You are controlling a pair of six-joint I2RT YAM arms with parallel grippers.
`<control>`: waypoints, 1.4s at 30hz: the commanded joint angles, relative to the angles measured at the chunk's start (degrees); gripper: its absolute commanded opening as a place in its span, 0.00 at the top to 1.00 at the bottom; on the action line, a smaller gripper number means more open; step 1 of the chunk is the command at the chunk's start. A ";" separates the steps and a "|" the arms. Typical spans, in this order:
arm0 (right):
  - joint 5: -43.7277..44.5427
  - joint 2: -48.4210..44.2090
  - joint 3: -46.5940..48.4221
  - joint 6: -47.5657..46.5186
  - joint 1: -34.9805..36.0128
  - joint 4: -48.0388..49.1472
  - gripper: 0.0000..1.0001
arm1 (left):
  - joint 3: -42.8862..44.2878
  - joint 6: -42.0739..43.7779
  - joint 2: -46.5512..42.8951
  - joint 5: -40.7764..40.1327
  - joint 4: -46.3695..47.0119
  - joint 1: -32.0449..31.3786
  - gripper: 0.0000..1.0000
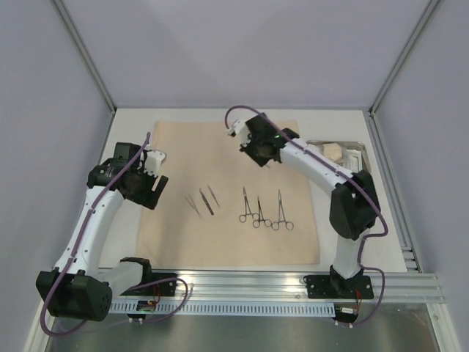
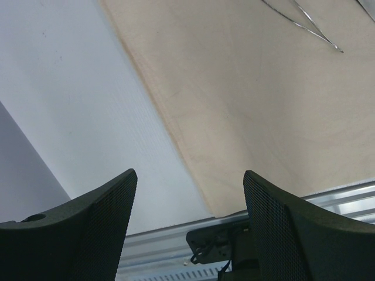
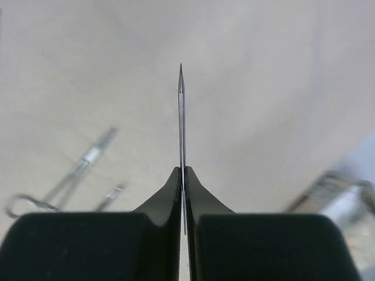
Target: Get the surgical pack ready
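Observation:
The tan cloth sheet (image 1: 220, 158) lies flat in the middle of the table. Three steel clamps (image 1: 261, 213) lie on it to the right, and three tweezers (image 1: 205, 200) to the left. My right gripper (image 1: 272, 159) hovers above the cloth's far right part, shut on thin pointed tweezers (image 3: 181, 117) that stick out forward, seen edge-on. Blurred clamps (image 3: 64, 181) show below it. My left gripper (image 2: 188, 172) is open and holds nothing, over the cloth's (image 2: 263, 105) left edge. The steel tray (image 1: 359, 147) holds a gauze pad (image 1: 333, 152).
An aluminium rail (image 1: 293, 282) runs along the near table edge, with both arm bases on it. Grey walls and frame posts close in the left, back and right sides. White tabletop (image 2: 88, 105) shows left of the cloth.

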 commanded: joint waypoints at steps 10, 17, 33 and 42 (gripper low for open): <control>-14.51 -15.13 -8.97 -49.12 -33.61 -4.10 0.99 | 1.50 0.95 2.01 1.20 0.27 0.14 0.18; -16.25 -12.84 -10.45 -58.16 -38.89 -4.36 1.00 | 2.56 0.86 3.33 1.55 0.09 0.14 0.18; -13.55 -6.70 -16.88 -66.52 -41.53 2.67 1.00 | 3.18 1.04 7.02 0.06 -0.08 0.14 0.18; -11.78 -3.01 -17.40 -69.42 -41.44 5.57 1.00 | 3.18 1.13 8.34 -0.47 0.09 0.14 0.18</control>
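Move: My right hand already holds the tweezers. The steel tray lies about 31 cm to its right, 6 cm ahead and 8 cm below; the gauze in its left end is some 22 cm right and 8 ahead, the beige bag about 28 right and 8 ahead. The rightmost clamp is on the cloth, roughly 11 cm right and 11 back. From my left hand the tray is around 60 cm right, 21 ahead and 14 below. I swing my right hand fast to the right, about 30 cm, keeping the tweezers pinched; it arcs up some 8 cm and a little forward, then sinks to about 5 cm below its starting height over the tray, beside the beige bag. On the way the wrist turns roughly 25 degrees counter-clockwise and drops its left side. My left hand, still open, lowers 2–3 cm. ##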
